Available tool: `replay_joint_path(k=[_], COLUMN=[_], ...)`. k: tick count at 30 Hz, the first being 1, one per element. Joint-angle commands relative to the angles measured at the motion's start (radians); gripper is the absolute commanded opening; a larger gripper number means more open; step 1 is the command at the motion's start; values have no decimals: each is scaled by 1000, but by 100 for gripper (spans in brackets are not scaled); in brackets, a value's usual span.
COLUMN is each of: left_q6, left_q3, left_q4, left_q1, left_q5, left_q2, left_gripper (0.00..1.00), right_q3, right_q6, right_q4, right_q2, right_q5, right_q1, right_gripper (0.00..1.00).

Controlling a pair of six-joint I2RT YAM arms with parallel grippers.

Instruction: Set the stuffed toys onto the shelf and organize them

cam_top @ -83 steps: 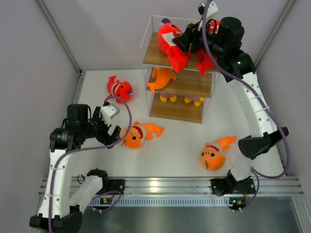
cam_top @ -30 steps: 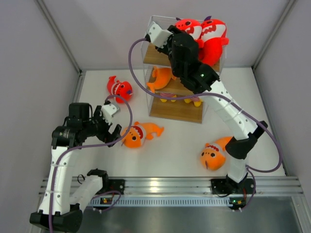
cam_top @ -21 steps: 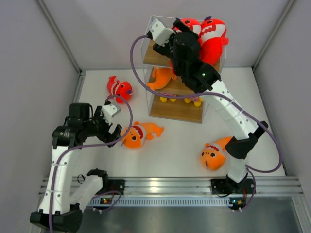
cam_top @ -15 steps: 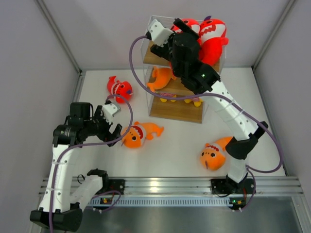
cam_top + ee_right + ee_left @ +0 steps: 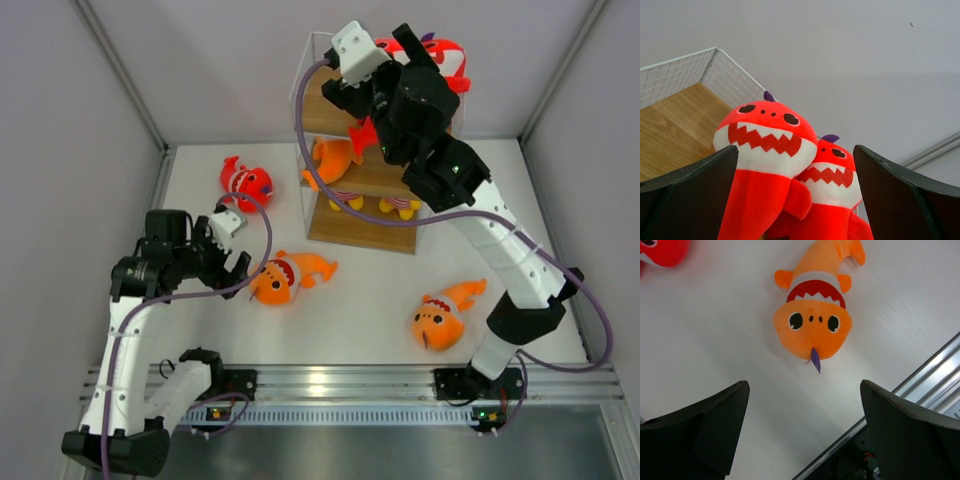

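Two red sharks (image 5: 765, 145) (image 5: 832, 177) lean together upright on the shelf's top board (image 5: 675, 125). My right gripper (image 5: 795, 150) is open, a finger on either side of them and apart from both. From above, the right gripper (image 5: 402, 48) hovers over the shelf (image 5: 340, 222) and hides most of the sharks (image 5: 445, 55). An orange fish (image 5: 328, 160) lies on the middle tier. A third red shark (image 5: 245, 181) and two orange fish (image 5: 285, 278) (image 5: 440, 320) lie on the table. My left gripper (image 5: 230, 255) is open and empty, just short of the nearer fish (image 5: 812, 327).
Small yellow striped toys (image 5: 346, 201) (image 5: 400, 207) sit on the shelf's bottom tier. An aluminium rail (image 5: 320, 385) runs along the near table edge. Grey walls close in the left, right and back. White wire mesh (image 5: 690, 70) edges the top tier.
My right gripper has opened, letting go of the shark, and the arm has drawn up and to the right. The two sharks stay on the top tier. The left arm has barely moved.
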Motion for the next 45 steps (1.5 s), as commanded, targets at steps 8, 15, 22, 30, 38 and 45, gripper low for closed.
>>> replay_joint_path(k=[8,15,22,30,38,45], left_q6=[-144,-190,-231,-196,-259,-398], left_q3=[149,457,743,892,938,792], left_q4=[213,213,225,283,337,334], left_q1=[91,146,93,-25,-56,-29], left_q5=[-302,-192,-253,-424,-618,-500], left_q2=[356,662,981,1250,1364,1132], left_gripper=[96,92,93,93,15,0], right_q3=[-246,-427,-528,-578,-604,-625], right_q6=[250,243,251,224,234,251], right_q4=[136,173,200,188,174,139], right_q2=[-350,-481,-576,-590,-604,-622], right_q5=[-195,-218,-244,-212,-229,-362], right_q1=[22,22,22,22,20,22], right_gripper=[99,99,100,99,100,99])
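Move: The red shark on the table lies about 34 cm ahead of the left hand, 6 cm to its left and 17 cm below. The orange shark is 8 cm ahead, 11 cm to the hand's right, equally low. From the right hand, the red shark just set on the shelf top is roughly 8 cm ahead, 2 cm left and 8 cm below; its red neighbour stands 11 cm right of it, 2 cm farther out. Forward in one fast sweep of some 32 cm, bowing out to its left at first, the open left hand passes left of the orange shark, turning about 25 degrees counter-clockwise; then it drops about 11 cm onto the red shark and closes almost shut, pinching its head by the purple fin. The right hand, still open and empty, backs off the shelf about 11 cm, swinging right. ##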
